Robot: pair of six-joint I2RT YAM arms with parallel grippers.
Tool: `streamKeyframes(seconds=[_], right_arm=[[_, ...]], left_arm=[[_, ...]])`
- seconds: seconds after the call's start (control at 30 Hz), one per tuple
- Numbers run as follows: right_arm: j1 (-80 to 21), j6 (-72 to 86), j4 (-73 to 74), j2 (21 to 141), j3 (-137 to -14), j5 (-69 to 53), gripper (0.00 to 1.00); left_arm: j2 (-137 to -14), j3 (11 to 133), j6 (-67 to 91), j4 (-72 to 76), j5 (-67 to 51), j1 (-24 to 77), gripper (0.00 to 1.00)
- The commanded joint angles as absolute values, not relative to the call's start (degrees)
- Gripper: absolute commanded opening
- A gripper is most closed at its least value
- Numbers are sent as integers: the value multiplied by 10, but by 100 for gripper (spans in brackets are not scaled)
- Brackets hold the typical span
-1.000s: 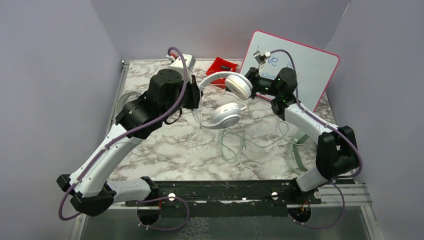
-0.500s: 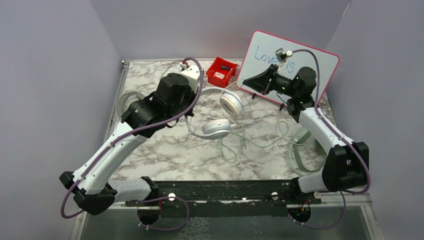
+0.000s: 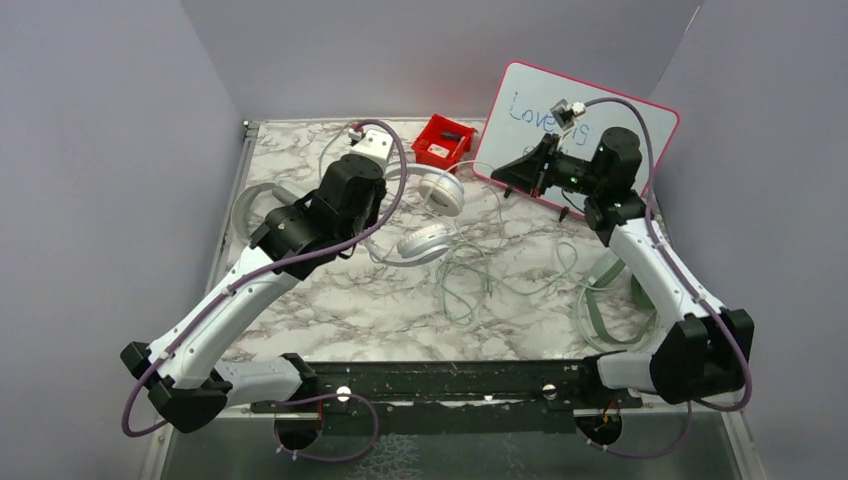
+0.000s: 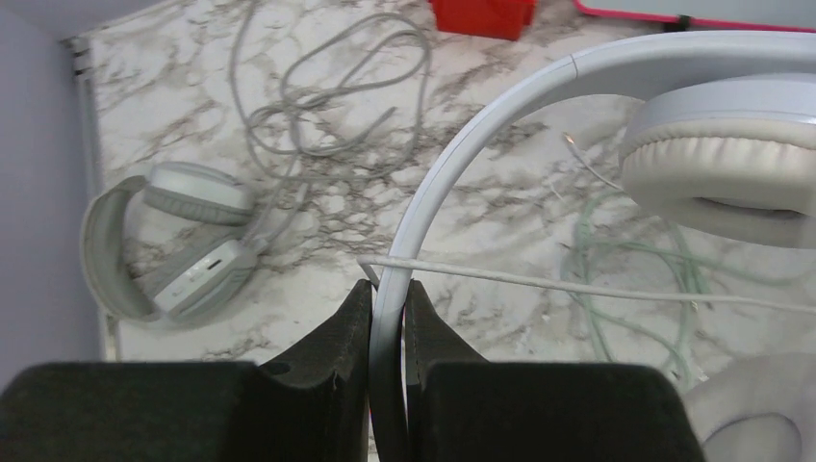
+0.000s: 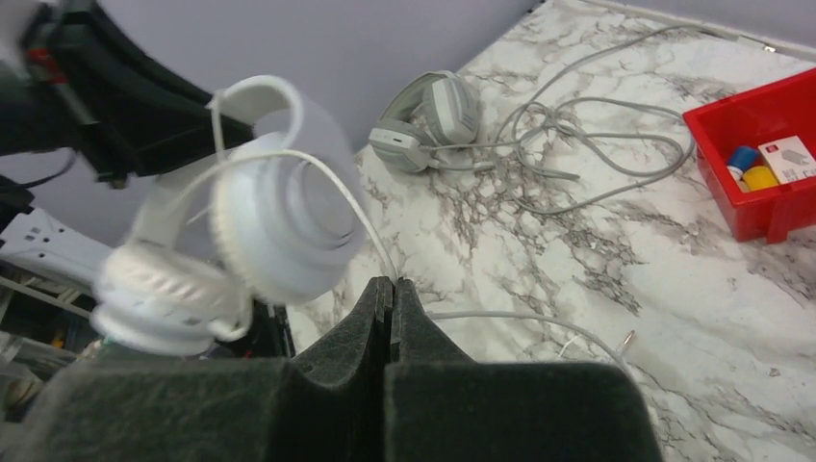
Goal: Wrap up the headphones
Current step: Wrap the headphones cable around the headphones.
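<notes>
The white headphones point(image 3: 440, 190) hang just above the table's middle back, one cup over the other point(image 3: 425, 243). My left gripper point(image 3: 383, 205) is shut on their headband point(image 4: 452, 164), which runs up between the jaws in the left wrist view point(image 4: 387, 287). My right gripper point(image 3: 502, 180) stands to the right of them in front of the whiteboard. It is shut on their thin white cable point(image 5: 361, 226), which leads from the cups point(image 5: 279, 217) into the fingertips point(image 5: 390, 282). The cable's plug end point(image 5: 627, 339) hangs free.
A grey-green pair point(image 3: 250, 205) lies at the left edge with its cable bundled behind point(image 4: 327, 87). A mint pair point(image 3: 600, 300) lies at the right, its cable point(image 3: 470, 285) looped across the middle. A red bin point(image 3: 443, 142) and a whiteboard point(image 3: 600, 130) stand at the back.
The left arm has carried the white headphones left and lower. The right gripper has drawn away from them to the right, still pinching the cable.
</notes>
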State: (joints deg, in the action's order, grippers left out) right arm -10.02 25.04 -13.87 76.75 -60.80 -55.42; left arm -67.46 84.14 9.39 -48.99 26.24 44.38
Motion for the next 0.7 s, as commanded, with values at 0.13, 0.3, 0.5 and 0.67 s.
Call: streamKeyframes(seconds=[0.13,0.3,0.5,0.67], right_arm=[[-101,290,-2,635,-643,-637,0],[-105,262,29,545,-513,-715,0],[-106,153,167,508,-458,-528,0],[-105,161,79,637,-459,-331,0]], left_arm=[[-680,785,174,-325,570,418,0],[-696,862,257,-307,408,345,0],[-743,936,398,-350,61,244,0],[-731,861,502,-345,-281,206,0]])
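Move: The left hand already holds the white headphones by the middle of the band, their body some 10 cm to its right, 2 cm back and about level. From the right hand, which keeps the cable pinched, the headphones lie about 12 cm left, 7 cm back and at much the same height. Down on the table, roughly 30 cm lower, the green cable lies 8 cm back and 12 cm left of the right hand; the red box, 27 cm ahead and 18 cm left of it. With the cable still pinched in its shut fingertips, the right hand arcs back about 14 cm, rising some 7 cm and then dropping well below where it began, before coming forward again 5 cm as it sinks. The left hand keeps its grip on the band and carries the headphones about 9 cm forward and 6 cm up, swinging left and back, turning counter-clockwise first, then rolling right-side-up-to-down by some 40 degrees. ##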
